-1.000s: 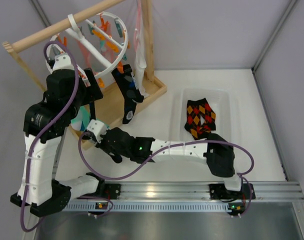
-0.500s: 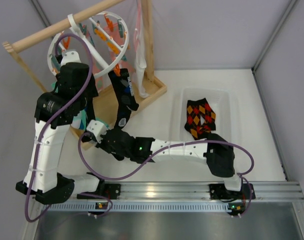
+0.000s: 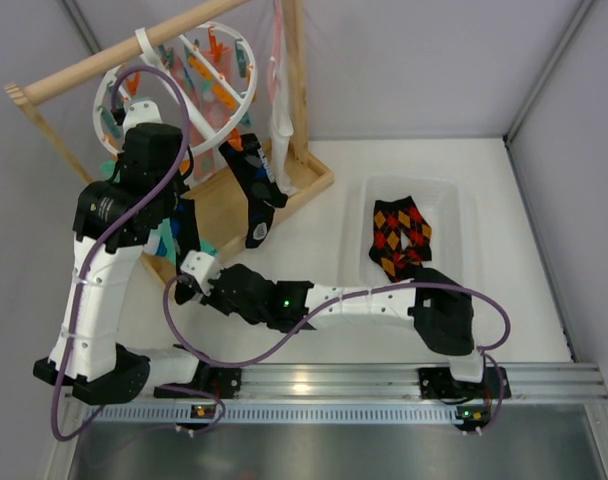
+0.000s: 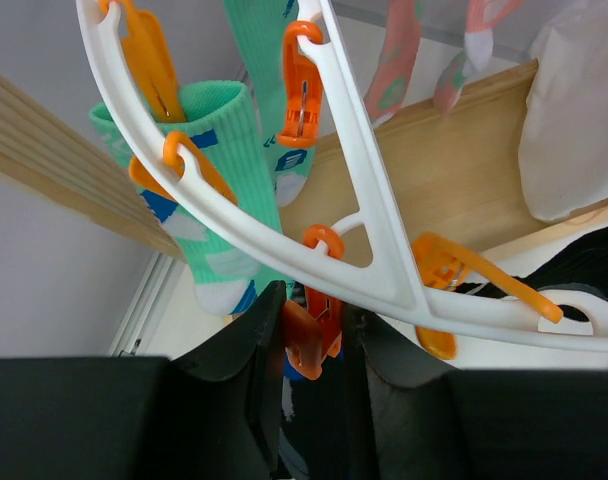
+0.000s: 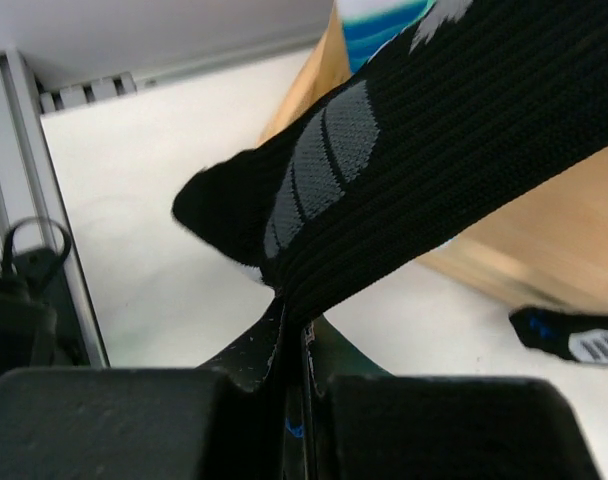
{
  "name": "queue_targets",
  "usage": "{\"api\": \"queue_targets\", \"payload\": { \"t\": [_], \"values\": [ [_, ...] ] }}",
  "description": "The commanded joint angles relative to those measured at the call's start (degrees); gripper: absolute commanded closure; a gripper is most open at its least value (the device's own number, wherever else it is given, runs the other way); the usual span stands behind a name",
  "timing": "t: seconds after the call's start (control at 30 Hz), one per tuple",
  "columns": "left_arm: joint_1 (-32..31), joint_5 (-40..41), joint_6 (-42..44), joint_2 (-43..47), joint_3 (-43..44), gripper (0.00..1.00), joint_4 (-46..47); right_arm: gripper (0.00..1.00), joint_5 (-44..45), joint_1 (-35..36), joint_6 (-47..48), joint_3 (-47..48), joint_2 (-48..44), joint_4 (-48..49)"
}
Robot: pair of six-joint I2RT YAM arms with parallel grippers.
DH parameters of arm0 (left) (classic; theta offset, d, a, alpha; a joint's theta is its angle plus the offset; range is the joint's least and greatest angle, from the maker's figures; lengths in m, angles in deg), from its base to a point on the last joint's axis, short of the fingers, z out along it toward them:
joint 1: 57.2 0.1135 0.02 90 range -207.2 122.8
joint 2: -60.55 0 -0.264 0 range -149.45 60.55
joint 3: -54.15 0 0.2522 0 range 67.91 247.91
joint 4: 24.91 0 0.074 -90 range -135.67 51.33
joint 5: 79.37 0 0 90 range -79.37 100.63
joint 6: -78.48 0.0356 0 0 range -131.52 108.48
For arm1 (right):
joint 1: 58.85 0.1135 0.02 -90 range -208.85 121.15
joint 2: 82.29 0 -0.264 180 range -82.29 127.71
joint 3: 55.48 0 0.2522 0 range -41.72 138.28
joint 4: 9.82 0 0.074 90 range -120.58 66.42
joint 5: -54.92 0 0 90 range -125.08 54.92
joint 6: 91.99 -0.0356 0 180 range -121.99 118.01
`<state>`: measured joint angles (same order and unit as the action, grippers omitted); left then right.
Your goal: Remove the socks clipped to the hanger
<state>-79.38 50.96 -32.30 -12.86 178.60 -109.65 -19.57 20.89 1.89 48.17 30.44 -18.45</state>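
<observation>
The white ring hanger (image 3: 246, 98) hangs from the wooden rail, with orange clips along its bars (image 4: 384, 250). My left gripper (image 4: 314, 335) reaches up under it, both jaws pressed against an orange clip (image 4: 306, 340). A black sock with grey patches (image 5: 424, 150) runs taut from that clip down to my right gripper (image 5: 296, 320), which is shut on the sock's lower end (image 3: 187, 290). Another black sock with blue and grey patches (image 3: 256, 195) hangs on the ring's right side. A teal patterned sock (image 4: 224, 150) and pale pink socks (image 4: 399, 60) stay clipped.
The wooden rail frame (image 3: 114, 52) and its base board (image 3: 309, 180) stand at the back left. A clear bin (image 3: 464, 205) to the right holds a black sock with orange-red diamonds (image 3: 399, 235). A white cloth (image 3: 281, 120) hangs by the upright post.
My left arm has shifted slightly sideways under the ring and its jaws have closed from wide open onto the orange clip. The hanger swung. My right gripper shifted slightly, still holding the sock.
</observation>
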Motion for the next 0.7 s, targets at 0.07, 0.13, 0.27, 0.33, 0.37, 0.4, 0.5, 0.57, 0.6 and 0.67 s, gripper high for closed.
{"api": "queue_targets", "payload": {
  "t": [0.07, 0.13, 0.27, 0.33, 0.37, 0.4, 0.5, 0.57, 0.6, 0.67],
  "values": [
    [0.11, -0.43, -1.11, 0.45, 1.8, 0.83, 1.11, 1.0, 1.8, 1.2, -2.12, -10.84, -11.63, 5.95],
    [0.11, -1.92, -1.81, 1.24, 2.07, 0.66, 1.11, 1.0, 3.21, 1.29, -3.08, -13.76, -18.57, 5.43],
    [0.11, -6.49, -2.95, 2.83, 2.25, 0.41, 1.02, 1.0, 8.12, 0.24, -5.44, -18.25, -30.26, -0.54],
    [0.03, -10.0, -3.39, 3.62, 1.72, 0.31, 1.02, 1.0, 8.92, -2.12, -7.56, -18.78, -35.79, -6.75],
    [0.03, -10.88, -3.66, 4.67, 1.46, 0.15, 1.02, 1.0, 10.41, -3.18, -8.35, -19.13, -37.56, -9.14],
    [0.11, -12.63, -4.01, 5.29, 1.19, 0.06, 1.02, 1.0, 10.77, -4.32, -9.06, -19.31, -39.23, -11.08],
    [0.11, -16.07, -4.89, 8.26, 0.4, 0.02, 1.55, 1.0, 10.95, -10.65, -10.56, -19.66, -45.3, -18.03],
    [0.11, -19.85, -4.71, 9.68, 0.14, 0.02, 2.25, 1.0, 10.16, -16.88, -10.21, -19.49, -48.91, -22.41],
    [0.03, -20.82, -4.89, 11.51, 0.14, 0.02, 2.34, 1.0, 9.63, -18.99, -9.69, -19.49, -49.7, -23.66],
    [0.03, -22.66, -5.33, 13.02, 0.05, 0.02, 2.34, 1.0, 6.93, -26.63, -8.54, -19.57, -51.2, -25.59]
  ]
}}
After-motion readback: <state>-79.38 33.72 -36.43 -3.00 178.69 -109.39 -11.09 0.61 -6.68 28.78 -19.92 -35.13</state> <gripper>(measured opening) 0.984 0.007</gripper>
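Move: The right hand grips the toe end of the black sock; the white bin it goes to is about 42 cm to its right, 17 ahead and 17 below, with the argyle socks in the bin 40 cm right, 17 ahead and 19 below. The second black sock hangs some 18 cm ahead of that hand, 11 right and 9 above. The left fingers are on the orange clip; from them the mint sock is about 4 cm ahead and 6 left, 8 lower. Keeping its pinch on the toe end, the right hand pulls the black sock off the clip, first a little down and right, then sweeps about 30 cm right towards the bin, rising nearly 20 cm, curving forward late and turning clockwise. Meanwhile the left fingers open wide, let go of the orange clip and back off some 5 cm, drifting right and up. ##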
